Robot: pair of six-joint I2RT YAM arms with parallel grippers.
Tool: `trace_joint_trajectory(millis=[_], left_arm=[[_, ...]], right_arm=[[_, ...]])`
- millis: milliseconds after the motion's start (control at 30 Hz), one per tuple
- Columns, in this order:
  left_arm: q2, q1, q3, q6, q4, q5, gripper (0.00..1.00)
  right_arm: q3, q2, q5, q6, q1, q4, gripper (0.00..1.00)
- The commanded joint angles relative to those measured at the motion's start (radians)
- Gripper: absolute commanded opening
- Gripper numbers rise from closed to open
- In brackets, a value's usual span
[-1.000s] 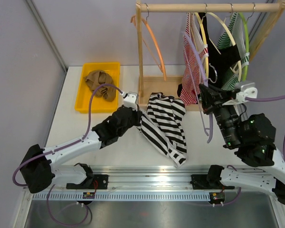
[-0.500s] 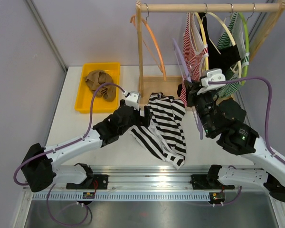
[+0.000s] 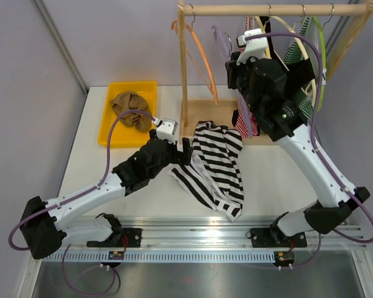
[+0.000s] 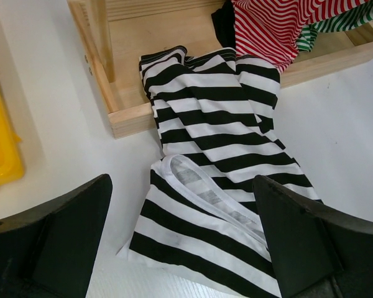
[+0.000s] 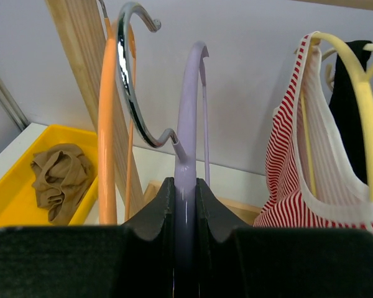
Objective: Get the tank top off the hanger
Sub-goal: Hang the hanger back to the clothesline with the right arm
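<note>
The black-and-white striped tank top [image 3: 214, 167] lies crumpled on the table, its top edge resting over the wooden rack base [image 3: 202, 112]. In the left wrist view the tank top [image 4: 217, 143] spreads out just beneath and ahead of my left gripper [image 4: 180, 183], which stands wide open with nothing held. My left gripper [image 3: 177, 149] hovers by the garment's left edge. High up near the rail, my right gripper [image 3: 236, 59] is shut on the bare lilac hanger [image 3: 219, 37]. The right wrist view shows the lilac hanger [image 5: 189, 112] pinched between the jaws, its metal hook [image 5: 133, 74] free.
A yellow bin [image 3: 121, 143] holding a tan cloth [image 3: 129, 107] sits at the back left. The wooden rack's rail [image 3: 273, 9] carries an empty orange hanger [image 3: 202, 56], a red-striped top [image 3: 252, 93] and other garments on yellow and green hangers.
My left gripper opened and let go of the tank top, which settled on the table. My right arm carried the lilac hanger back and left toward the rail.
</note>
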Motion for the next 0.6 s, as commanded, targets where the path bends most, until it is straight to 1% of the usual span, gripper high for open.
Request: trace_joint_trajectory(millis=[0, 167, 333, 433, 500, 567], left_arm=[[-0.044, 0.006, 0.008, 0.031, -0.009, -0.051, 0.99], [-0.084, 0.014, -0.013, 0.03, -0.027, -0.081, 0.99], [-0.101, 0.032, -0.048, 0.016, -0.029, -0.086, 0.99], [-0.101, 0.047, -0.062, 0.008, -0.036, -0.081, 0.99], [-0.11, 0.055, -0.076, 0.0, -0.038, -0.08, 0.99], [-0.121, 0.06, -0.087, -0.004, -0.032, -0.072, 0.99]], right_arm=[[0.138, 0.077, -0.137, 0.013, -0.053, 0.01, 0.0], [0.314, 0.22, -0.226, 0.013, -0.117, -0.003, 0.0], [0.457, 0.335, -0.278, 0.004, -0.134, -0.015, 0.0], [0.633, 0.433, -0.29, 0.006, -0.145, -0.065, 0.0], [0.688, 0.496, -0.301, 0.004, -0.153, -0.077, 0.0], [0.777, 0.554, -0.312, 0.016, -0.159, -0.092, 0.0]])
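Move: The right hand holds the lavender hanger below its hook. The free stretch of rail it is bound for lies about 17 cm ahead, 5 cm left and 9 cm above. The orange hanger hangs some 15 cm ahead and 12 cm left, about level; the red-striped top 14 cm ahead, 10 cm right and 8 cm lower. From the left hand that rail spot is roughly 27 cm ahead, 10 cm right and 35 cm up. Keeping its grip on the neck of the lavender hanger, the right hand pushes forward about 11 cm and some 4 cm left, dipping slightly, then climbing to finish about 3 cm higher, bringing the hook up to the near side of the rail while turning slightly counter-clockwise. The left hand, empty and wide open, drifts about 4 cm left, away from the black-and-white tank top. ##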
